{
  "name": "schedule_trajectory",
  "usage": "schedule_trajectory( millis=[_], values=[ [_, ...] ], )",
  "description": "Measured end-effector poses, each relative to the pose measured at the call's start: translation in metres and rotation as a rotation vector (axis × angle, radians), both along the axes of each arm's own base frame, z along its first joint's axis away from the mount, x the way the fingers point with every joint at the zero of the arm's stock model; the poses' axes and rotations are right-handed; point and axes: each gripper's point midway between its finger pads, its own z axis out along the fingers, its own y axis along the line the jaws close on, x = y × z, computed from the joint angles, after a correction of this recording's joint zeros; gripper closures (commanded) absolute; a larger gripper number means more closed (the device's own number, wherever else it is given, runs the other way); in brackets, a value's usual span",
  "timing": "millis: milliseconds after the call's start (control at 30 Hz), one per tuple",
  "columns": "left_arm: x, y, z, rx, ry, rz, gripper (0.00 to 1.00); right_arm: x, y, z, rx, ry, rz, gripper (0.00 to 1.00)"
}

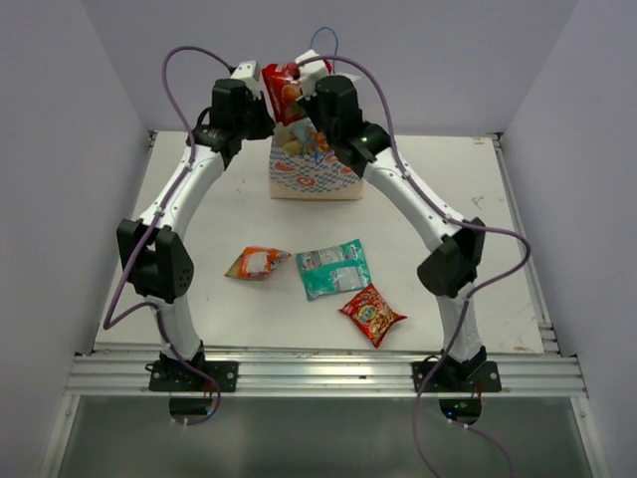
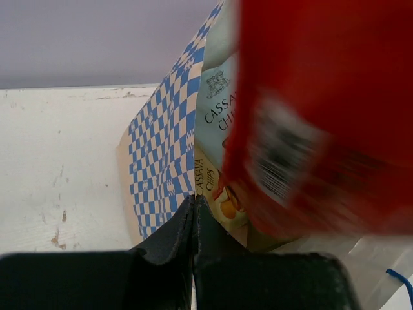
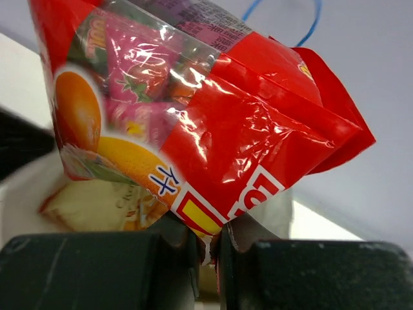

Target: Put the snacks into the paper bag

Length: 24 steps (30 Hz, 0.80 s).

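Note:
The paper bag (image 1: pixel 317 177) stands at the back of the table, with packets showing in its mouth. My right gripper (image 1: pixel 311 100) is shut on a red snack packet (image 1: pixel 283 92) and holds it above the bag's mouth; in the right wrist view the gripper (image 3: pixel 208 236) pinches the packet's (image 3: pixel 213 123) lower corner. My left gripper (image 1: pixel 261 100) is at the bag's left top. In the left wrist view it (image 2: pixel 194 200) is shut on the bag's checked edge (image 2: pixel 161 155), next to a cream cassava chips packet (image 2: pixel 216 110) inside. The red packet (image 2: pixel 322 116) hangs blurred at the right.
Three snacks lie on the table in front: an orange packet (image 1: pixel 257 263), a teal-green packet (image 1: pixel 332 269) and a red-orange packet (image 1: pixel 371 313). A blue cord handle (image 3: pixel 313 22) rises behind the red packet. Walls close in on the table's left, back and right.

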Motion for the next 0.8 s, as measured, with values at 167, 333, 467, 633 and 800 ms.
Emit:
schedule_trajectory(
  millis=[167, 333, 467, 633, 800],
  values=[
    [0.000, 0.000, 0.004, -0.002, -0.004, -0.001, 1.00, 0.069, -0.018, -0.110, -0.088, 0.133, -0.090, 1.00],
    [0.001, 0.001, 0.007, -0.006, -0.010, -0.004, 1.00, 0.078, -0.041, -0.126, -0.077, 0.167, -0.121, 0.46],
    [0.002, 0.001, 0.004, -0.007, 0.000, -0.007, 1.00, 0.071, -0.039, -0.104, -0.017, 0.142, -0.106, 0.12],
    [0.007, 0.004, -0.003, -0.006, 0.010, -0.002, 1.00, 0.037, -0.040, -0.032, 0.069, 0.066, -0.062, 0.01],
    [0.010, 0.005, -0.003, -0.007, 0.005, 0.001, 1.00, -0.053, -0.055, 0.050, 0.130, -0.009, 0.035, 0.01]
  ],
)
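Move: The paper bag's mouth, where the red candy pack held by the right hand is going, is centred about 7 cm ahead of that hand, 1 cm to its right and 14 cm below. The left gripper stands at the left rim, some 3 cm ahead of the right hand, 8 cm to its left and 12 cm lower; the cassava chips packet inside is roughly 5 cm ahead, 4 cm left, 22 cm down. From the left hand the mouth's centre is about 4 cm ahead, 9 cm right, 2 cm lower. The red candy pack, still pinched at its edge, is carried quickly down and forward into the bag's mouth by the right hand, about 13 cm down, drifting a little left. At the bottom the fingers open wide and let go, then the empty hand backs up out of the bag, rising about 18 cm while drawing back. The left hand stays at the left rim, its fingers still shut on the paper. ##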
